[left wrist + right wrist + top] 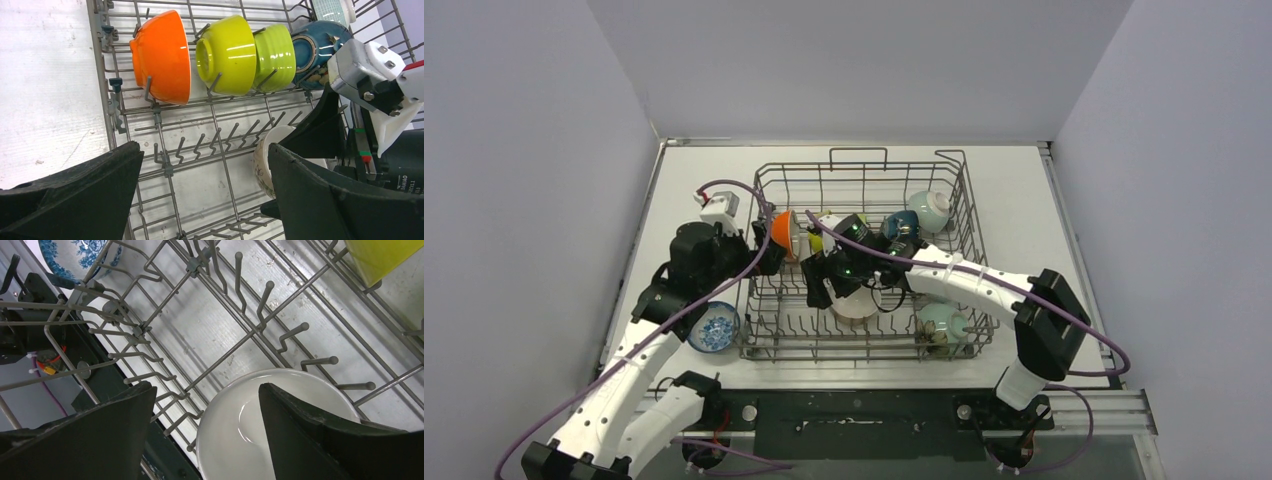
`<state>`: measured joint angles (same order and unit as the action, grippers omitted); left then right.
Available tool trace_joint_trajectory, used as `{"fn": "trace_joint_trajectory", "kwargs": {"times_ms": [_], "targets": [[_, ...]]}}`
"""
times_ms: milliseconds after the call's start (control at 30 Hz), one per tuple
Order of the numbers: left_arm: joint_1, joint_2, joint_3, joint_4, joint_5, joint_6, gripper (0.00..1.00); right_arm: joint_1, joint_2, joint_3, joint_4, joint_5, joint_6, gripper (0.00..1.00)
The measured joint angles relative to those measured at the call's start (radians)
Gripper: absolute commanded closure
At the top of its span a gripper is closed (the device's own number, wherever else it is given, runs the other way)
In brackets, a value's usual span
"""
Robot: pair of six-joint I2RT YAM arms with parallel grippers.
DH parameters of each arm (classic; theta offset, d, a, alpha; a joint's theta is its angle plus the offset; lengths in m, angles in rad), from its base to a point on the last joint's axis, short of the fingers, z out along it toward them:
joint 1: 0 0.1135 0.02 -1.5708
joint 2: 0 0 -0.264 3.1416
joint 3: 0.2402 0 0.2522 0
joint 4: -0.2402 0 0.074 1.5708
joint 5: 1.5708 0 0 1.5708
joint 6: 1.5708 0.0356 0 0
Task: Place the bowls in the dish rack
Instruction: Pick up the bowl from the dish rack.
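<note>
The grey wire dish rack (969, 215) holds an orange bowl (162, 57), a yellow bowl (227, 55), a lime bowl (274, 57) and a dark blue bowl (317, 47) on edge in one row. Two pale green bowls (929, 208) (944, 322) sit at its right side. A white bowl (235, 435) lies among the front tines. My right gripper (202, 405) is open astride its rim: one finger inside, the other outside with a gap. My left gripper (205, 185) hangs open over the rack's left part, holding nothing. A blue-patterned bowl (714, 326) rests on the table left of the rack.
Upright tines (260, 305) stand in rows just beyond the white bowl. The rack's left wall (102, 75) runs beside my left gripper. My two grippers are close together; the right one's body (370, 80) fills the right of the left wrist view.
</note>
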<state>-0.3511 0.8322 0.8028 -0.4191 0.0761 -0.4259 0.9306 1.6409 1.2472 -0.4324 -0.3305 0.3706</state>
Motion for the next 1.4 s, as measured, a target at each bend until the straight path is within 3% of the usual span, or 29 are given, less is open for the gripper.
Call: {"fn": "trace_joint_trajectory", "kwargs": {"times_ms": [400,533,700,967,1133,1400], "targets": [[0.000,-0.051,-0.022,0.028,-0.027,0.027,0.04,0.085,0.086,0.079,-0.134,0.124,-0.028,0.51],[0.001,-0.059,-0.023,0.033,-0.032,0.040,0.04,0.107,0.121,0.111,-0.169,0.187,-0.046,0.75],[0.001,-0.080,-0.030,0.050,-0.038,0.056,0.04,0.115,0.120,0.127,-0.212,0.230,-0.047,0.93],[0.001,-0.136,-0.087,0.106,-0.031,0.101,0.04,0.137,0.089,0.146,-0.256,0.264,-0.069,0.95],[0.002,-0.158,-0.119,0.164,0.046,0.171,0.04,0.123,0.027,0.138,-0.256,0.264,-0.084,0.95],[0.002,-0.161,-0.177,0.271,0.273,0.329,0.04,-0.077,-0.201,0.037,-0.156,0.033,-0.097,0.95]]}}
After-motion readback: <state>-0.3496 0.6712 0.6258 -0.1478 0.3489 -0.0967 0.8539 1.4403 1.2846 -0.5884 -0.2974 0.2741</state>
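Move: The white bowl lying in the rack is the right hand's target: its middle is about 6 cm to the right, nearly level fore and aft, and some 6 cm below, with its left rim under the open fingers. The yellow bowl stands about 14 cm ahead of the hand, neither left nor right. The small green bowl is 6 cm right of the yellow one, the orange bowl 8 cm left of it. From the left hand the white bowl lies roughly 15 cm right, 7 cm back and 14 cm down. Down by some 4 cm and slightly back, the right hand tips its fingers steeper, then shuts them on the white bowl's left rim, one finger inside and one outside. It lifts the bowl about 10 cm, late on also drawing right and forward as the tilt comes back. The left hand, open, rises slightly and tips up some 20 degrees, finally swinging right and turning clockwise. ##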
